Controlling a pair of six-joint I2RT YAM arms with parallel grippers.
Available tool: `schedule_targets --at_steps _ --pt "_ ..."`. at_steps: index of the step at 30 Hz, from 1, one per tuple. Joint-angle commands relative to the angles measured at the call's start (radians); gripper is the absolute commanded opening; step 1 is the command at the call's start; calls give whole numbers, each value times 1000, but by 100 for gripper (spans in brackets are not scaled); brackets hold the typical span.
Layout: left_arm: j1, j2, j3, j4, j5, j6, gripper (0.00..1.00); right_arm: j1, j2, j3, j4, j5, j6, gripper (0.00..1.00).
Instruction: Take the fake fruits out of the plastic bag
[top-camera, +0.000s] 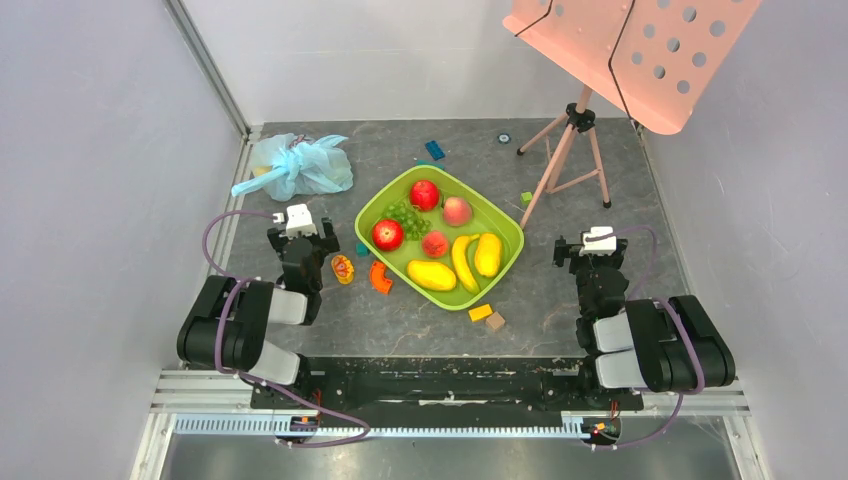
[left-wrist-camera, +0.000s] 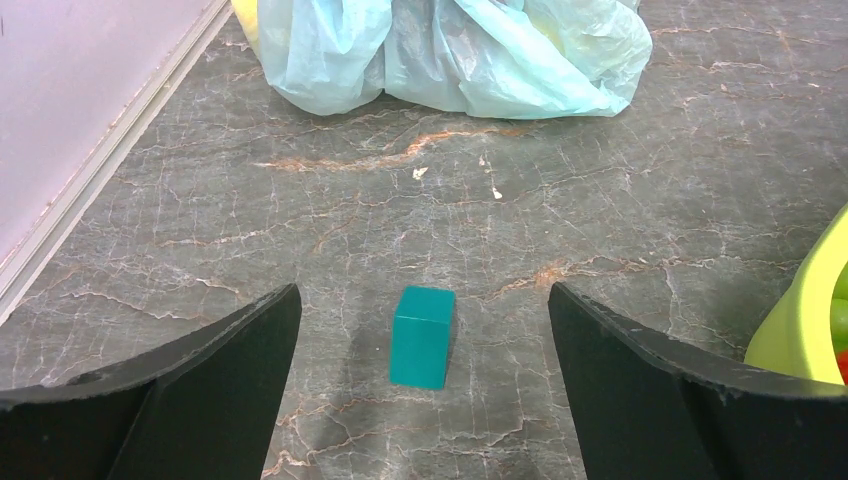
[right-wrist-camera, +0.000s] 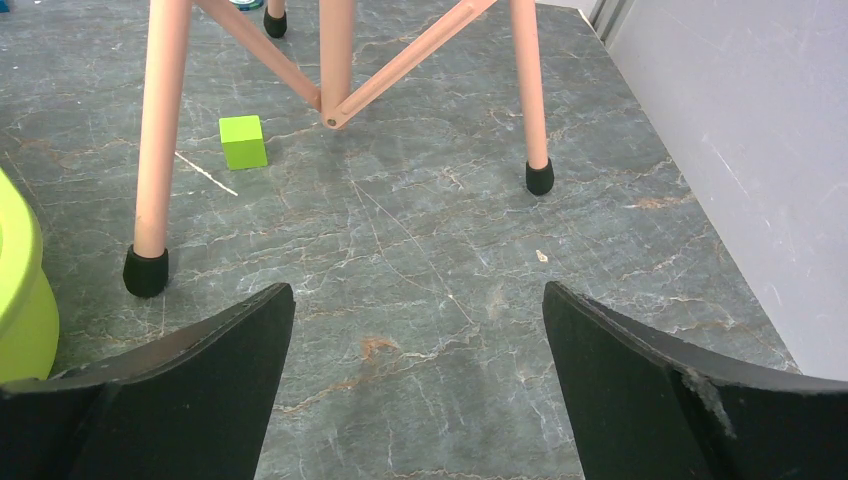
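The light-blue plastic bag (top-camera: 295, 168) lies bunched at the back left; in the left wrist view the bag (left-wrist-camera: 450, 50) fills the top, with a yellow shape (left-wrist-camera: 246, 14) showing at its left edge. Several fake fruits sit in the green tray (top-camera: 508, 232): a red apple (top-camera: 424, 194), a peach (top-camera: 457, 210), a banana (top-camera: 463, 262). My left gripper (top-camera: 298, 232) (left-wrist-camera: 425, 295) stands open short of the bag, empty, with a teal block (left-wrist-camera: 422, 338) on the table between its fingers. My right gripper (top-camera: 598, 250) (right-wrist-camera: 418, 290) is open over bare table.
A pink music stand's tripod (top-camera: 570, 150) stands right of the tray, its legs (right-wrist-camera: 160, 130) just ahead of my right gripper. Loose blocks lie about: green (right-wrist-camera: 243, 141), orange (top-camera: 480, 312), brown (top-camera: 495, 321), blue (top-camera: 434, 150). Two orange pieces (top-camera: 380, 277) lie left of the tray. Walls enclose both sides.
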Motion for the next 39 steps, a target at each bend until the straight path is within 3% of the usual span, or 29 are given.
schedule_targets --at_steps 1,12,17,20,25,30,34,39 --pt "7 1 19 29 -8 8 100 -1 2 -89 57 -2 -7 98" --pt "10 -3 11 45 -9 8 100 -1 -40 -110 60 -29 -16 98" --pt "-14 -116 -34 31 -66 14 100 -2 -228 -104 -135 -36 14 98" --pt "-41 -272 -17 -155 -145 -29 100 -1 -332 -102 -265 -44 53 98" --pt "-46 -519 88 -632 -165 -208 100 -1 -522 -107 -445 -18 94 98" --pt "-55 -651 174 -876 -179 -388 100 -1 -662 -31 -717 109 286 98" --pt "-48 -606 394 -1122 -162 -476 100 0 -658 93 -984 207 393 98" --pt "58 -334 739 -1322 30 -530 100 -2 -572 224 -1200 169 443 98"
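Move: The tied plastic bag lies about 13 cm ahead of the left hand, some 2 cm to its left, its middle about 4 cm lower. A teal block sits nearly straight below that hand, about 1 cm right and 6 cm down; the middle of the green fruit tray is level with it, some 27 cm right and 5 cm lower. From the right hand, the bag lies about 16 cm ahead, 59 cm left and 6 cm below. Upward goes the left hand, about 14 cm off the teal block, drawing back some 4 cm from the plastic bag before starting forward again, while it rolls some 20 degrees, right side up, and turns slightly counter-clockwise. The right hand rises, then sinks to near its starting height, pulled back and rolled left side up, turning clockwise. Both grippers stay wide open and empty. ##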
